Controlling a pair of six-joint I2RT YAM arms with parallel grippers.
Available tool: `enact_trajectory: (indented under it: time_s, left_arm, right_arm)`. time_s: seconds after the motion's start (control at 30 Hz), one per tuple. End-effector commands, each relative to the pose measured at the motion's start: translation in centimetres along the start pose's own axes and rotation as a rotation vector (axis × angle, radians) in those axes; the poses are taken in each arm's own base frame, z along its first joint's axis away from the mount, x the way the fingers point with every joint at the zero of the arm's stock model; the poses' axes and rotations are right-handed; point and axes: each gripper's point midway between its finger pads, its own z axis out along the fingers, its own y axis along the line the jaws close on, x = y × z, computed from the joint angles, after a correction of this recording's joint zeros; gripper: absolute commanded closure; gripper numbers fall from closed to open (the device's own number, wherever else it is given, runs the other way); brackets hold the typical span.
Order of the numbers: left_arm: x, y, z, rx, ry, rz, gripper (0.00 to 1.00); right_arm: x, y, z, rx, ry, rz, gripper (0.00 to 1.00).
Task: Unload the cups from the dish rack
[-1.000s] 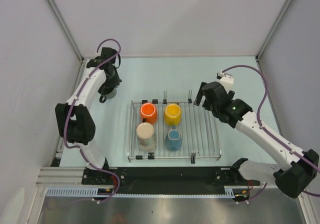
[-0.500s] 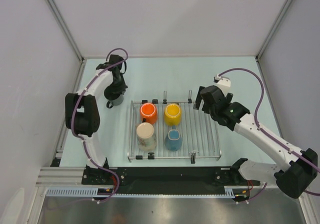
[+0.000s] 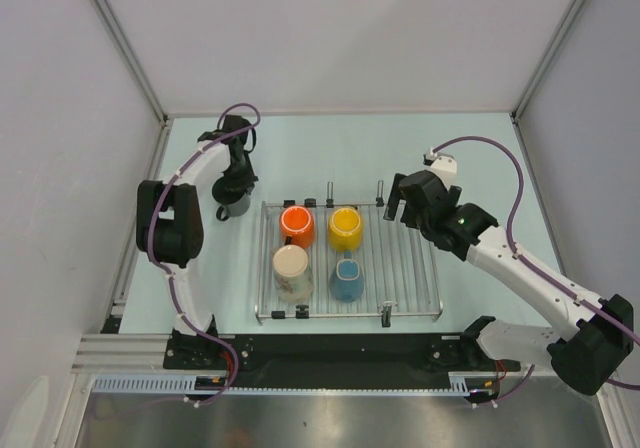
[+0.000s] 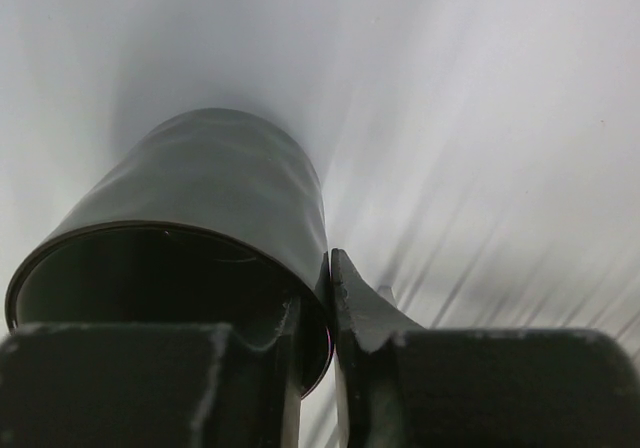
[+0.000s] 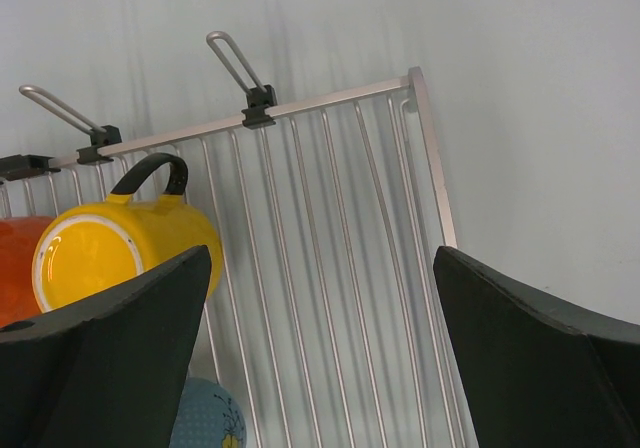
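The dish rack (image 3: 405,268) lies mid-table and carries an orange cup (image 3: 297,225), a yellow cup (image 3: 345,228), a cream cup (image 3: 291,271) and a blue cup (image 3: 347,280). Left of the rack's far corner, my left gripper (image 3: 237,190) is shut on the wall of a dark grey-green cup (image 3: 232,209). The left wrist view shows one finger inside that cup (image 4: 200,208) and one outside, so the gripper (image 4: 325,268) pinches its rim. My right gripper (image 3: 392,203) hangs wide open over the rack's far right part (image 5: 330,218), with the yellow cup (image 5: 120,243) to its left.
Upright wire posts (image 5: 235,63) stand along the rack's far edge, and one more post stands at its near edge. Pale walls close in the table on the left, back and right. A black rail (image 3: 330,348) runs along the near edge.
My left arm has carried the dark cup to the right and nearer, toward the rack's far left corner. The right gripper has shifted slightly left, still open.
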Motion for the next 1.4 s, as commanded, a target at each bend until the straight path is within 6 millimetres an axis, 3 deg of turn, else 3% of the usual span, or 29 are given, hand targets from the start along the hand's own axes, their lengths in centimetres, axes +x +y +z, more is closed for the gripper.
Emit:
enact_trajectory:
  time_s: [0.0, 0.13, 0.17, 0.23, 0.5, 0.53, 0.63, 0.7, 0.73, 0.83, 1.07, 1.37]
  left_arm:
    - [-1.2, -0.2, -0.9, 0.011, -0.051, 0.003, 0.75]
    - [-2.4, 0.0, -2.9, 0.011, -0.111, -0.008, 0.54]
    - [-2.8, 0.1, -3.4, 0.007, -0.13, -0.011, 0.44]
    - [-4.0, 0.0, -5.3, 0.022, -0.181, -0.023, 0.33]
    - [-5.7, -0.9, -11.7, 0.074, -0.334, -0.06, 0.21]
    - [-5.9, -1.1, -13.4, 0.083, -0.378, -0.046, 0.19]
    - [-5.4, -2.3, -16.3, 0.099, -0.462, -0.003, 0.17]
    - [-4.2, -3.5, -17.1, 0.156, -0.487, 0.01, 0.16]
    - [-4.0, -3.6, -18.9, 0.2, -0.523, -0.002, 0.16]
    - [-1.9, -4.5, -19.5, 0.302, -0.533, -0.013, 0.15]
    - [1.8, -2.4, -22.7, 0.402, -0.648, -0.048, 0.15]
    - [4.3, -0.5, -23.1, 0.388, -0.667, -0.014, 0.11]
  right_arm:
    - [-0.5, 0.7, -0.3, -0.031, -0.02, 0.015, 0.0]
    - [-0.5, 0.9, -0.4, -0.044, -0.016, 0.015, 0.0]
    - [-0.5, 1.0, -0.4, -0.046, -0.014, 0.015, 0.0]
    - [-0.5, 1.1, -0.3, -0.052, -0.014, 0.014, 0.0]
    - [-0.5, 2.8, -0.9, -0.153, -0.022, -0.067, 0.0]
    - [-0.6, 3.5, -1.1, -0.183, -0.023, -0.078, 0.0]
    - [-0.5, 4.8, -1.4, -0.215, -0.021, -0.125, 0.0]
    - [-0.8, 6.0, -1.6, -0.234, -0.017, -0.136, 0.0]
    - [-0.7, 6.6, -1.9, -0.247, -0.014, -0.148, 0.0]
    - [-0.7, 8.5, -2.1, -0.27, -0.019, -0.19, 0.0]
    - [0.8, 12.5, -1.0, -0.298, 0.026, -0.301, 0.0]
    - [2.8, 14.8, 1.5, -0.259, 0.074, -0.328, 0.0]
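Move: Straddling the right-hand wall of the dark cup, the left fingers already have it standing on the table, its middle about 3 cm to their left and 3 cm below; the orange cup sits some 13 cm right and 10 cm back. From the open right hand, the yellow cup lies roughly 14 cm left, 4 cm ahead and 10 cm down. The orange cup is 11 cm left of the yellow one, the blue cup 12 cm nearer the base than the yellow. Opening its fingers wide, the left hand lets go of the dark cup's wall and lifts straight off it, then draws back about 11 cm while still climbing to some 20 cm, drifting a little right as the wrist tips the fingers up towards forward. Meanwhile the right hand, fingers staying wide, sweeps left some 14 cm to the yellow cup, turning about 25 degrees counter-clockwise, and just begins to sink, without touching it. ##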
